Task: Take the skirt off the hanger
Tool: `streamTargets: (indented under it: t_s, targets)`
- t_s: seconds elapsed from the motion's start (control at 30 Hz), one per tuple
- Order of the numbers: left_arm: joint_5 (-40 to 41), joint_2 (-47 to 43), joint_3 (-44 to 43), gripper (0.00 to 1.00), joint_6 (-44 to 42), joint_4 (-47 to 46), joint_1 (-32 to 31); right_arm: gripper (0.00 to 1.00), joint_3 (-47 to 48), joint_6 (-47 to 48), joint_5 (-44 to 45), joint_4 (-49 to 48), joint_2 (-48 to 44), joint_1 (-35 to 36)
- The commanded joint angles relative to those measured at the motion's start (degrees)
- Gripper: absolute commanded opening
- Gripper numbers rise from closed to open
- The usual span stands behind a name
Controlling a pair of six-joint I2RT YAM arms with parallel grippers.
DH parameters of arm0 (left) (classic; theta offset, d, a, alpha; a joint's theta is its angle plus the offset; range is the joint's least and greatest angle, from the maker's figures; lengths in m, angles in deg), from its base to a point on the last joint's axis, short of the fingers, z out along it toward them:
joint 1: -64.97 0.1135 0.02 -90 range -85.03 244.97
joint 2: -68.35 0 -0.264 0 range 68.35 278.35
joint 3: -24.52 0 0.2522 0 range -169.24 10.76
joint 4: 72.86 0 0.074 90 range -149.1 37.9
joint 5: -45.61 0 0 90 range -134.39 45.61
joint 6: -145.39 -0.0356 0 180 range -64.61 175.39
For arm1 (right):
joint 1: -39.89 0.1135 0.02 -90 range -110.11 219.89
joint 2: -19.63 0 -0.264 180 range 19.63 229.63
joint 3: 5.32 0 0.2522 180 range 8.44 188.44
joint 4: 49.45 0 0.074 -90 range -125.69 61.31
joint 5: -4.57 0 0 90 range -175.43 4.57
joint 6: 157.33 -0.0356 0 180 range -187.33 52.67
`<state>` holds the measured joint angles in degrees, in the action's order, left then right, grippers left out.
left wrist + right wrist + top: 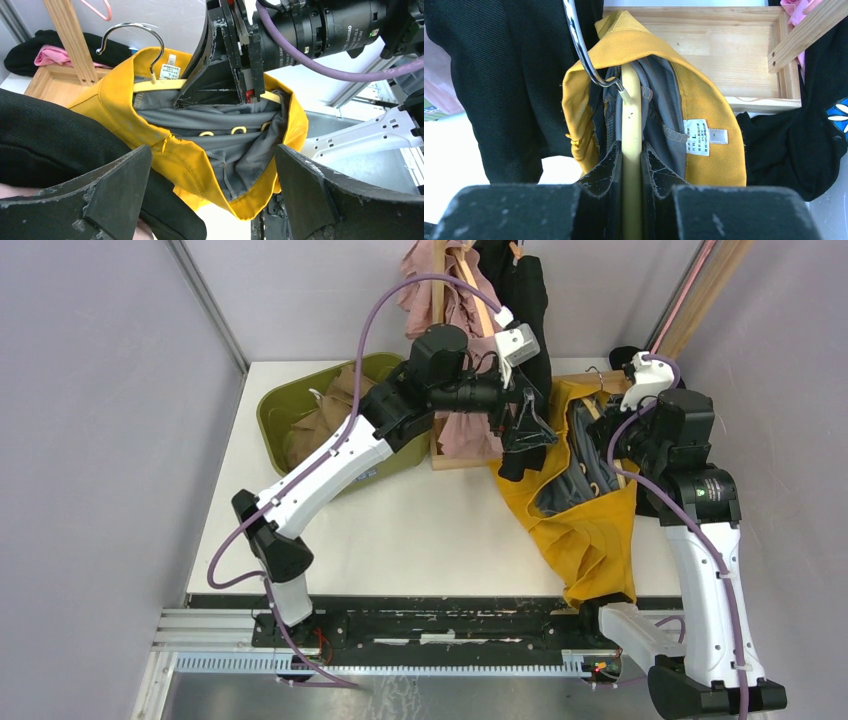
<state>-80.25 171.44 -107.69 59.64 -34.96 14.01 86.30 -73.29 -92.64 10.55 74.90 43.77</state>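
The yellow skirt (590, 530) with grey lining (200, 120) hangs from a cream hanger (631, 115) with a metal hook (579, 45) and drapes down to the table at the right. My right gripper (631, 150) is shut on the hanger's bar, one finger on each side. The left wrist view shows that gripper (220, 85) inside the skirt's waist. My left gripper (212, 150) is open, just short of the waistband's near edge (190, 165). Nothing is between its fingers. In the top view the left gripper (525, 435) hovers at the skirt's left side.
A green bin (275, 405) holding brown cloth stands at the back left. A wooden rack (440, 300) carries pink (420, 285) and black garments (525, 300) behind the skirt. Black cloth (50, 135) lies against my left finger. A wooden tray (724, 55) sits behind the hanger.
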Motion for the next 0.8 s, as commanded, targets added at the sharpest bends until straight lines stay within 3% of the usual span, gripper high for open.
streamTargets:
  t_s: [0.0, 0.2, 0.43, 0.77]
  targets:
    - [-2.56, 3.33, -1.21, 0.99, 4.48, -4.81, 0.23, 0.01, 1.45, -0.78, 0.36, -9.39, -1.48, 0.45]
    - [-1.24, 7.85, -1.66, 0.99, 5.93, -6.88, -1.12, 0.01, 0.87, -1.15, 0.37, -9.41, -1.98, 1.74]
    - [7.65, 11.98, -2.68, 0.99, 0.68, -3.05, -2.83, 0.01, 0.49, -1.37, -0.02, -9.57, -2.63, 3.07]
    - [12.12, 12.10, -4.60, 0.99, 1.41, -2.15, -2.89, 0.01, 1.66, -2.21, -1.16, -9.27, -2.02, 3.89]
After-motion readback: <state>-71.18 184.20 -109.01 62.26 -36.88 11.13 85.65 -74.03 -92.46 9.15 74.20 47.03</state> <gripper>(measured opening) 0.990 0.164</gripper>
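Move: The skirt's waist lies about 10 cm to the right of the left hand, level with it front to back and 11 cm below; the hanger's neck is 10 cm right, 3 cm forward and 7 cm below. The black garment hangs some 6 cm ahead of the left hand, 1 cm to its left and 9 cm below. From the right hand, pinching the hanger, the skirt's waist is about 3 cm ahead, 2 cm left and 5 cm below. Still open, the left hand drops some 10 cm, reaching rightward and slightly forward towards the skirt's waistband. ##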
